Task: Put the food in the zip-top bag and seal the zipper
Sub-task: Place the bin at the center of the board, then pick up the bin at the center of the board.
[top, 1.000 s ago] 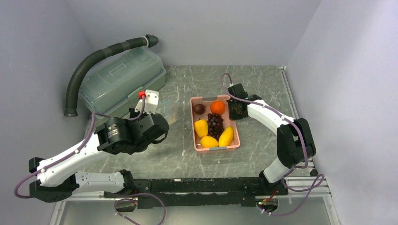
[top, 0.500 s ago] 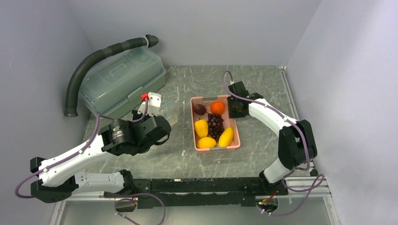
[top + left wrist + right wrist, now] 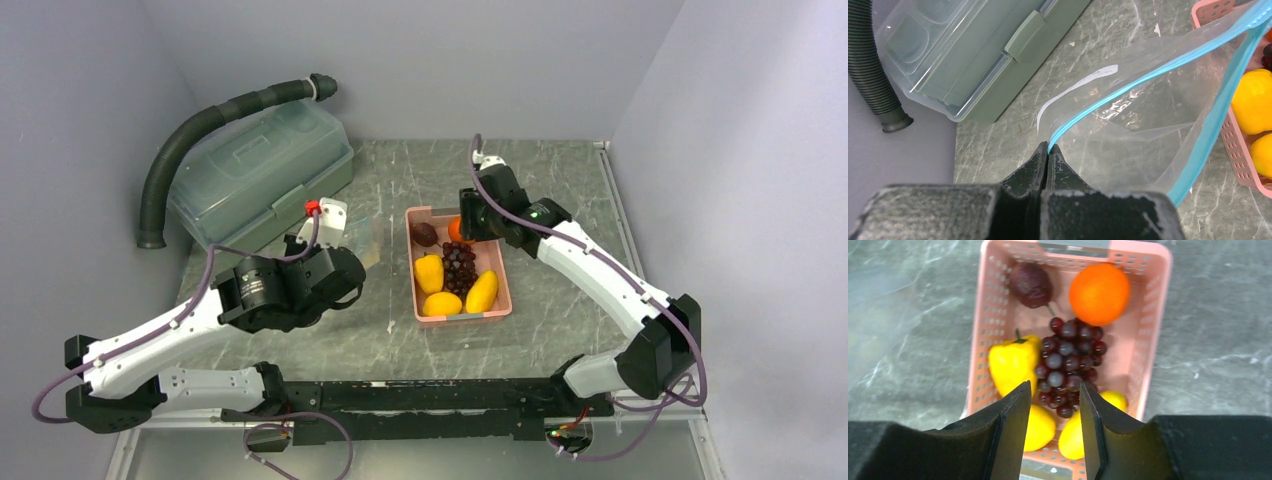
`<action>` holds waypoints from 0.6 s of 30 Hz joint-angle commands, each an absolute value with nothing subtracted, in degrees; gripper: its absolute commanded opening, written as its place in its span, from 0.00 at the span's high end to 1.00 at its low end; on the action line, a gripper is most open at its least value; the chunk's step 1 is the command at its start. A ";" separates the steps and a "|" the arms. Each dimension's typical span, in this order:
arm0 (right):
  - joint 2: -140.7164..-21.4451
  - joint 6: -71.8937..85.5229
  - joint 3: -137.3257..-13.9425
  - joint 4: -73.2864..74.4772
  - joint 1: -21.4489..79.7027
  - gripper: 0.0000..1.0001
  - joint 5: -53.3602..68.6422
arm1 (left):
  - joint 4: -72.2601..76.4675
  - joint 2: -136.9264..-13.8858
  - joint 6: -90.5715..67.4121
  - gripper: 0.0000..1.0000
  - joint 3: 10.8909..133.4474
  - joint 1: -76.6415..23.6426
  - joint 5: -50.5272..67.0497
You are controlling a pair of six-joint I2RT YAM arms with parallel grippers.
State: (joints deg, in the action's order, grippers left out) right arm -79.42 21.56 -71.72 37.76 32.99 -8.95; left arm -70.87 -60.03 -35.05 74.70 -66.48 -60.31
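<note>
My left gripper [image 3: 1048, 145] is shut on the near end of the teal zipper [image 3: 1128, 89] of the clear zip-top bag [image 3: 1148, 120]. The bag hangs with its mouth gaping toward the pink basket [image 3: 497, 300]. The food lies in that basket: an orange [image 3: 1099, 292], a dark reddish fruit [image 3: 1030, 284], a grape bunch [image 3: 1068, 360] and three yellow pieces [image 3: 1010, 362]. Above the basket's far end my right gripper [image 3: 1054, 389] hovers open, with the grapes showing below its fingers and nothing held. In the top view the right gripper [image 3: 468, 224] partly hides the orange.
A green-grey lidded box [image 3: 260, 175] stands at the back left with a black ribbed hose [image 3: 200, 125] arching over it. The basket's wall [image 3: 984, 315] sits just right of the bag. Grey walls close in on three sides.
My right gripper swung from beside the basket's right rim to above its far end, and its jaws opened. The left arm shifted slightly right, still holding the bag.
</note>
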 commanded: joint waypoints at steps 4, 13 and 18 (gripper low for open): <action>-77.80 27.71 -72.62 35.91 40.39 0.55 -9.50 | -67.79 -57.52 -32.45 1.00 73.71 -66.71 -61.92; -81.54 31.37 -72.64 33.13 46.91 0.55 -9.76 | -66.92 -56.65 -33.42 1.00 69.67 -66.70 -62.42; -84.85 33.05 -71.66 30.54 49.56 0.55 -8.87 | -68.43 -56.31 -35.38 1.00 69.26 -66.71 -63.05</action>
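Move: The yellow pepper lies about 6 cm to the right hand's left, roughly level with it in reach and some 15 cm below. The grapes sit straight beneath this hand, the purple vegetable about 7 cm ahead and 7 cm left, and the lemon some 8 cm back and 3 cm left. From the left hand, which still holds the bag, the pepper lies roughly 22 cm right, 10 cm ahead and 25 cm below. Touching nothing, the right hand swings left and back over the bin, about 9 cm left and 5 cm back, towards the yellow pepper and past it to the bin's left side, turning some 10 degrees counter-clockwise. It stays high until a slight dip at the end, fingers kept part open. The left hand keeps its pinch on the bag's blue zipper edge and sinks about 1.5 cm. ##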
